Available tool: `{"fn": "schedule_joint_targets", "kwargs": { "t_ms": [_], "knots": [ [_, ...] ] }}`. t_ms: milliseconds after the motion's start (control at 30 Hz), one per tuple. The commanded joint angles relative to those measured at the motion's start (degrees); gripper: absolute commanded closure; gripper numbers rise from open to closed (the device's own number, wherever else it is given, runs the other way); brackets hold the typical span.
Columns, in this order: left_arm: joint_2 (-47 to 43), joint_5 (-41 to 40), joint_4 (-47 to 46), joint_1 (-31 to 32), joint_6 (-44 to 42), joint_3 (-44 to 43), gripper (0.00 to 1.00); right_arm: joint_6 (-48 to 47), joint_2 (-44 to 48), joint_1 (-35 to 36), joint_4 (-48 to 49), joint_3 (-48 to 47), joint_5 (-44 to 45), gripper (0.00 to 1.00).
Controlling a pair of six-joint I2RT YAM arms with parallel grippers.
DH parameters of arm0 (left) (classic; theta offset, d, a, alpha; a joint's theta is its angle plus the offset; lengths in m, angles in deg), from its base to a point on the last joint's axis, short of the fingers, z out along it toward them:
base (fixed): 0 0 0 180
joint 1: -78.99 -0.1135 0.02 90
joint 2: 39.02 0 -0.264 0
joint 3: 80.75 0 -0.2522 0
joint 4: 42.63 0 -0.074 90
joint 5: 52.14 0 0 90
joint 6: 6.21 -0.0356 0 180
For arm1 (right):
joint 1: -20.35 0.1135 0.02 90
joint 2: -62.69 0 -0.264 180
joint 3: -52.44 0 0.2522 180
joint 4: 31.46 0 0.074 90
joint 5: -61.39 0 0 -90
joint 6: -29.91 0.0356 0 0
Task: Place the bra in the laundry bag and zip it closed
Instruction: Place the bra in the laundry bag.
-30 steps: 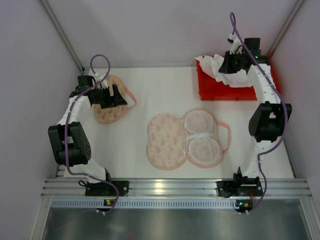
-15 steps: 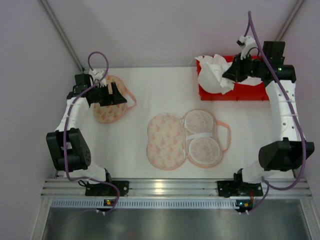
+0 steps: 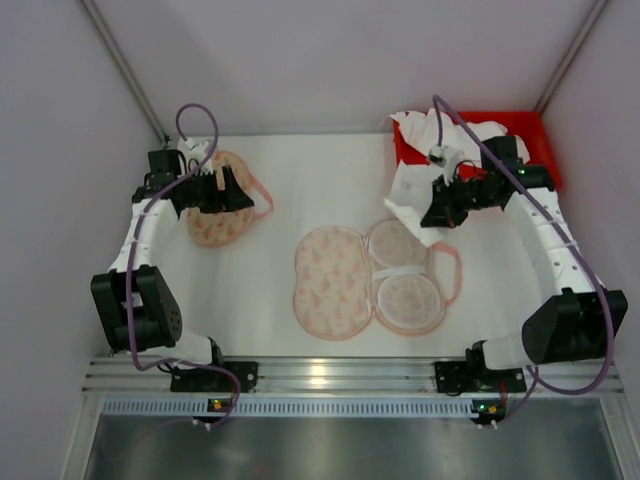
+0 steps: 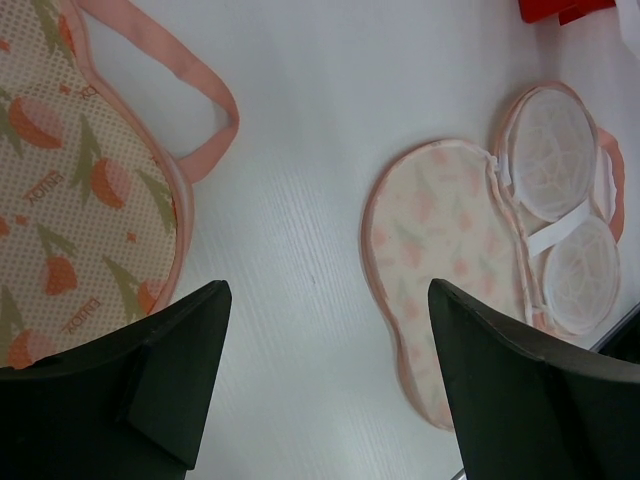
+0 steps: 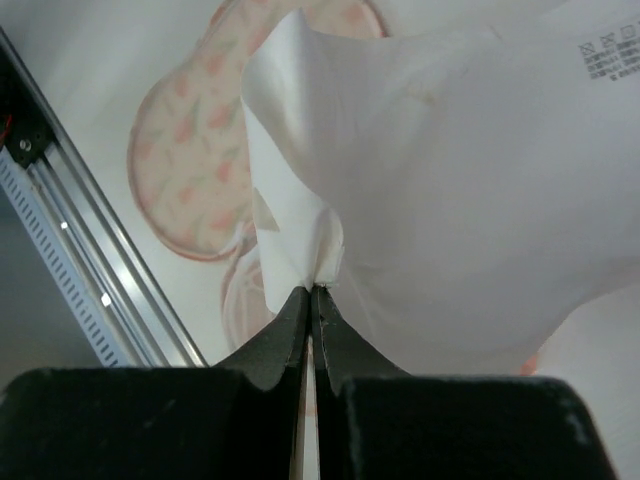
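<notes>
The white bra [image 3: 408, 188] hangs from my right gripper [image 3: 432, 214], trailing back toward the red bin. That gripper [image 5: 312, 288] is shut on a folded edge of the bra [image 5: 450, 190], just above the far right edge of the laundry bag. The pink floral laundry bag [image 3: 345, 282] lies unzipped and spread flat mid-table, its mesh cups [image 3: 405, 275] facing up; it also shows as the open bag [image 4: 470, 250] and as the bag [image 5: 185, 165] below the fabric. My left gripper [image 3: 238, 190] stands open and empty at the far left, as the left gripper [image 4: 325, 300] shows.
A second floral bag [image 3: 215, 228] with a pink strap lies under my left gripper, also seen as the zipped bag [image 4: 70, 190]. The red bin [image 3: 530, 130] sits at the back right corner. Grey walls close in the sides and back; a metal rail [image 3: 330, 375] runs along the near edge.
My right arm has swung from over the red bin toward the table's middle, pulling the white bra out with it. The left arm has hardly moved.
</notes>
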Motion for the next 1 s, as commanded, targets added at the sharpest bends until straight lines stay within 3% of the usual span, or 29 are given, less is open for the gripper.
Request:
{"fn": "schedule_joint_targets", "kwargs": {
  "t_ms": [0,267,533,767,967],
  "knots": [
    [-2.21,1.44,-0.59,0.27,-1.33,1.26,0.14,-3.52,3.53,4.83,2.44,3.96,2.22,1.00],
    [-3.62,0.12,-0.59,0.45,-2.73,3.02,0.15,-7.55,4.24,15.47,2.03,9.60,8.13,1.00],
    [-2.92,0.65,-0.51,0.80,-1.95,6.53,0.15,-16.95,13.37,24.25,-0.35,25.85,17.96,1.00],
    [-2.39,-3.48,-0.50,8.08,-4.49,10.40,0.18,-19.25,15.23,29.28,0.17,31.40,22.09,0.98],
    [-1.78,-8.05,-0.50,18.11,-4.14,13.57,0.18,-12.94,14.96,29.02,2.72,26.59,23.78,0.52]
  ]
}}
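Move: The laundry bag lies open beneath the bra hanging from the right hand: its mesh half is centred about 7 cm back and 4 cm left of that hand, some 18 cm below, with the floral flap roughly 9 cm back and 20 cm left. The red bin is about 20 cm ahead and 12 cm right. From the left hand, the flap is some 18 cm back, 21 cm right and 14 cm below; a spare bag lies level with it, 4 cm left. The bra, still pinched by one end, is drawn back over the bag's mesh half and lowered by the right hand, about 15 cm back and 14 cm down, its wrist rolling some 30 degrees and swinging counter-clockwise; the fingers then open part way and let go near the bag's near edge. The left hand, staying open, heads right, back and down towards the floral flap. ##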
